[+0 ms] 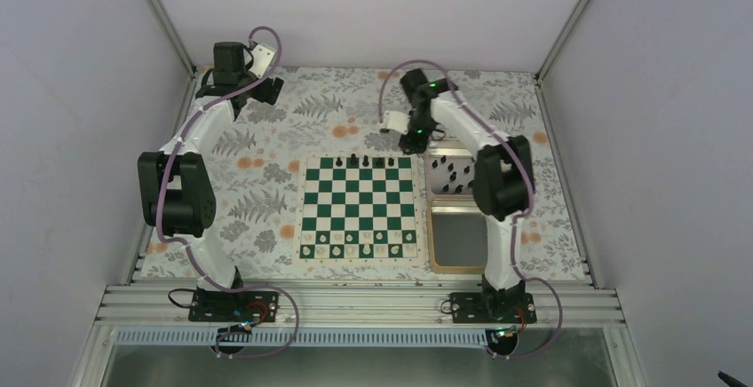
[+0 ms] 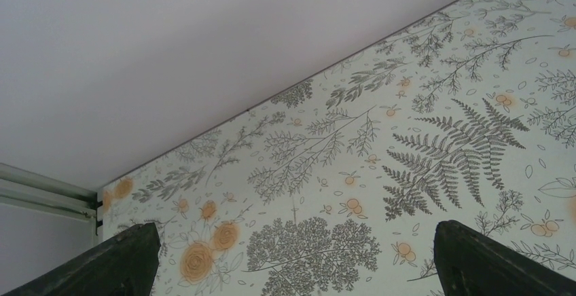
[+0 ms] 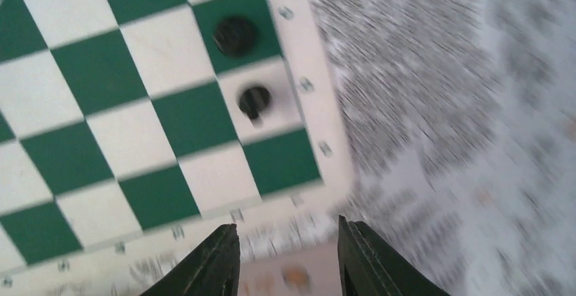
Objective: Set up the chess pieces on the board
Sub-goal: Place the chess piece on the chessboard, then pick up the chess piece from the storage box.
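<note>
The green-and-white board [image 1: 359, 208] lies in the middle of the table. Several black chess pieces [image 1: 367, 161] stand along its far row, and more black pieces [image 1: 450, 177] lie in a silver tin to its right. My right gripper [image 1: 409, 146] hovers above the board's far right corner. In the blurred right wrist view this gripper [image 3: 289, 242] is open with nothing between its fingers [image 3: 217, 255], and two black pieces [image 3: 255, 99] stand on edge squares of the board [image 3: 102, 72] ahead. My left gripper [image 1: 265, 91] is at the far left, wide open [image 2: 299, 262] over bare cloth.
White pieces [image 1: 355, 249] line the board's near row. A second silver tin [image 1: 458, 240] sits right of the board, near the right arm's base. Floral cloth [image 2: 339, 174] covers the table, with walls close on three sides.
</note>
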Robot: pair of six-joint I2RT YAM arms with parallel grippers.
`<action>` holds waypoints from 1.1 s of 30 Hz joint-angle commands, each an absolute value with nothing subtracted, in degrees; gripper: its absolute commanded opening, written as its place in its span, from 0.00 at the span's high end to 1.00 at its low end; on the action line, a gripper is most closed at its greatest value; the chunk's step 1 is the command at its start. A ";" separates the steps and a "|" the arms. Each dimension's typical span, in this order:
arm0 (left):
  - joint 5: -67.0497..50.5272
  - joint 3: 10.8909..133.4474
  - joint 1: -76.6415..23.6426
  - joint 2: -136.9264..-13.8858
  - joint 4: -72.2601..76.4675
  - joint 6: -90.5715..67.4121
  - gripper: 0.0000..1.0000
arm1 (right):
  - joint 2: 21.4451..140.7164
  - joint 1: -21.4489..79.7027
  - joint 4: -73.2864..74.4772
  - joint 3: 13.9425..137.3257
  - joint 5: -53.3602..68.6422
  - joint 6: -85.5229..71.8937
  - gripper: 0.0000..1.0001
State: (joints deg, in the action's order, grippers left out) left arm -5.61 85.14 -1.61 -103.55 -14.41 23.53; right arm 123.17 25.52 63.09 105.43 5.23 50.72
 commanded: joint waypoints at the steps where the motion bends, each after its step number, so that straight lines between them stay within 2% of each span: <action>1: -5.97 85.12 -1.32 -101.73 -12.58 24.26 0.00 | 113.08 18.67 64.73 101.78 3.26 50.26 0.60; 10: -6.27 85.44 -1.32 -101.61 -12.52 23.98 0.00 | 106.35 8.19 61.22 89.23 2.60 49.64 0.59; 14: -6.23 85.51 -1.32 -101.60 -12.57 23.83 0.00 | 106.44 7.52 58.09 84.67 3.36 48.54 0.60; 33: -5.71 85.22 -1.64 -101.78 -12.59 23.99 0.00 | 108.79 7.30 56.53 80.25 6.22 46.67 0.58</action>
State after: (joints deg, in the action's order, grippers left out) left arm -5.61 85.14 -1.65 -103.55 -13.80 23.57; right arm 107.57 7.42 57.08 80.77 4.14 47.68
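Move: The black rook to fetch stands in the rear tray's far compartment, about 14 cm right of the right gripper, 4 cm back and 5 cm below. One black pawn is about 3 cm farther out than the rook, and another 3 cm right and 2 cm farther out. The piece just set on the board stands 3 cm left of the gripper, level with it and 5 cm below. From the left gripper the rook is roughly 48 cm right, 18 cm back and 19 cm lower. Swing the right gripper right, away from the just-placed black piece, about 15 cm to the tray, arching up some 7 cm on the way. Then sink about 8 cm while drawing back 4 cm, easing slowly down over the rook. Turn the wrist about 20 degrees clockwise and keep the fingers part-open, touching nothing yet. ##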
